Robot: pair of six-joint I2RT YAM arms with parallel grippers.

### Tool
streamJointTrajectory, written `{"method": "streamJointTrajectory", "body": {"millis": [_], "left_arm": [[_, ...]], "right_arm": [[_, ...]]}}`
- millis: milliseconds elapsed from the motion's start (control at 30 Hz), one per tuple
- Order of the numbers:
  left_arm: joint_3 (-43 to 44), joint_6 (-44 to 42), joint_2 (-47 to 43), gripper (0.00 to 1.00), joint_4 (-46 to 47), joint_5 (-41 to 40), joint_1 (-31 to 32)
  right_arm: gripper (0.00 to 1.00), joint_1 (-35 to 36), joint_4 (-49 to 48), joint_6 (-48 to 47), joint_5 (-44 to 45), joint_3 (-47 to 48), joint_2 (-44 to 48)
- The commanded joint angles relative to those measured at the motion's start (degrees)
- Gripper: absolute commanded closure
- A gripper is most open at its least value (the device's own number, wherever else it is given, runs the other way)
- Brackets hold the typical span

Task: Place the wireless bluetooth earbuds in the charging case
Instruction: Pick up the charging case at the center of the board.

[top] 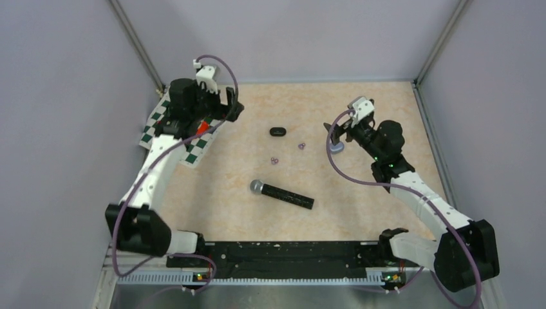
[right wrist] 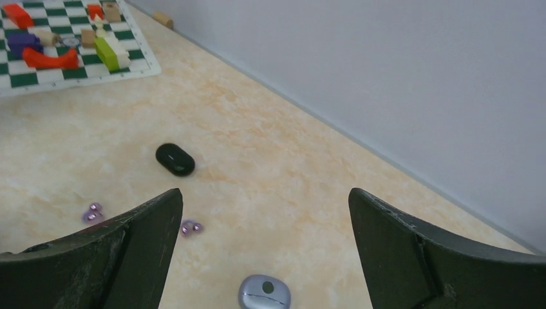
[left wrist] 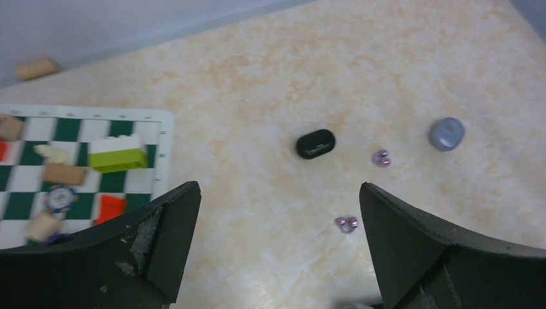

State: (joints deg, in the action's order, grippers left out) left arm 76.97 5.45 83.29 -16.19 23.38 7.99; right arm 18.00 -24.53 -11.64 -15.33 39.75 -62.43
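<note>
Two purple earbuds lie loose on the marbled table: one and another. A closed black charging case sits beyond them. A closed grey-lavender case lies just under my right gripper, which is open and empty. My left gripper hovers open and empty by the chessboard's edge, left of the black case.
A black microphone with a silver head lies in the middle foreground. A green-and-white chessboard with several small blocks lies at the far left. A cork rests against the back wall.
</note>
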Motion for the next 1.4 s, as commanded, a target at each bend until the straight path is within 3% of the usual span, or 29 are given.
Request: {"method": "streamJointTrajectory", "body": {"millis": [0,167,400,600,733,1000,1133,1367], "left_arm": [[-11.71,-15.02,-13.85,0.01,0.4,-13.83,0.28],[-19.7,-24.63,-23.93,0.01,-7.25,-6.35,0.27],[-30.53,-29.02,-32.44,0.01,-9.06,9.77,0.27],[-30.52,-29.39,-31.24,0.01,-10.27,10.77,0.27],[-30.82,-30.35,-29.84,0.01,-10.88,12.19,0.27],[-31.34,-31.44,-28.76,0.01,-11.33,14.94,0.19],[-31.46,-31.42,-28.49,0.01,-11.33,15.48,0.03],[-31.38,-31.12,-28.49,0.01,-11.56,16.3,-0.58]], "right_arm": [[0.01,-1.32,0.67,-8.42,-1.06,1.46,-3.99],[0.01,-2.28,12.77,-17.95,-0.22,7.18,-8.0],[0.01,-2.99,27.24,-33.42,2.54,11.56,-7.43],[0.01,-5.03,38.38,-38.47,0.63,15.54,-12.62],[0.01,-5.17,37.93,-36.58,2.37,14.84,-16.8],[0.01,-5.17,27.76,-25.93,13.07,14.7,-23.16],[0.01,-5.14,20.78,-19.85,22.4,14.72,-27.11],[0.01,-5.1,14.45,-15.64,30.94,14.86,-32.66]]}}
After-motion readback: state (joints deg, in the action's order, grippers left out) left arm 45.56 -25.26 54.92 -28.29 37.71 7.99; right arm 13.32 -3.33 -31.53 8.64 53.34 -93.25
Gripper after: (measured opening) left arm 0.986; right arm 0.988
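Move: The lavender charging case lies almost straight under the right hand, about 23 cm down, perhaps 1 cm ahead and 1 cm to the right. Level with that case in height are its neighbours: the nearer purple earbud, about 2 cm ahead and 13 cm left of the right hand, and the black case, some 8 cm ahead and 22 cm left. From the left hand the lavender case is roughly 35 cm right, 4 cm back and 23 cm down. Down first, some 18 cm in all, the right hand sinks to beside the lavender charging case, pausing partway to roll its left side down, then also drifting right and forward; its fingers stay wide open and swing from level forward-left to pointing forward and steeply down. The left hand, still open and empty, draws back about 17 cm and lower, towards the microphone head, turning clockwise. ##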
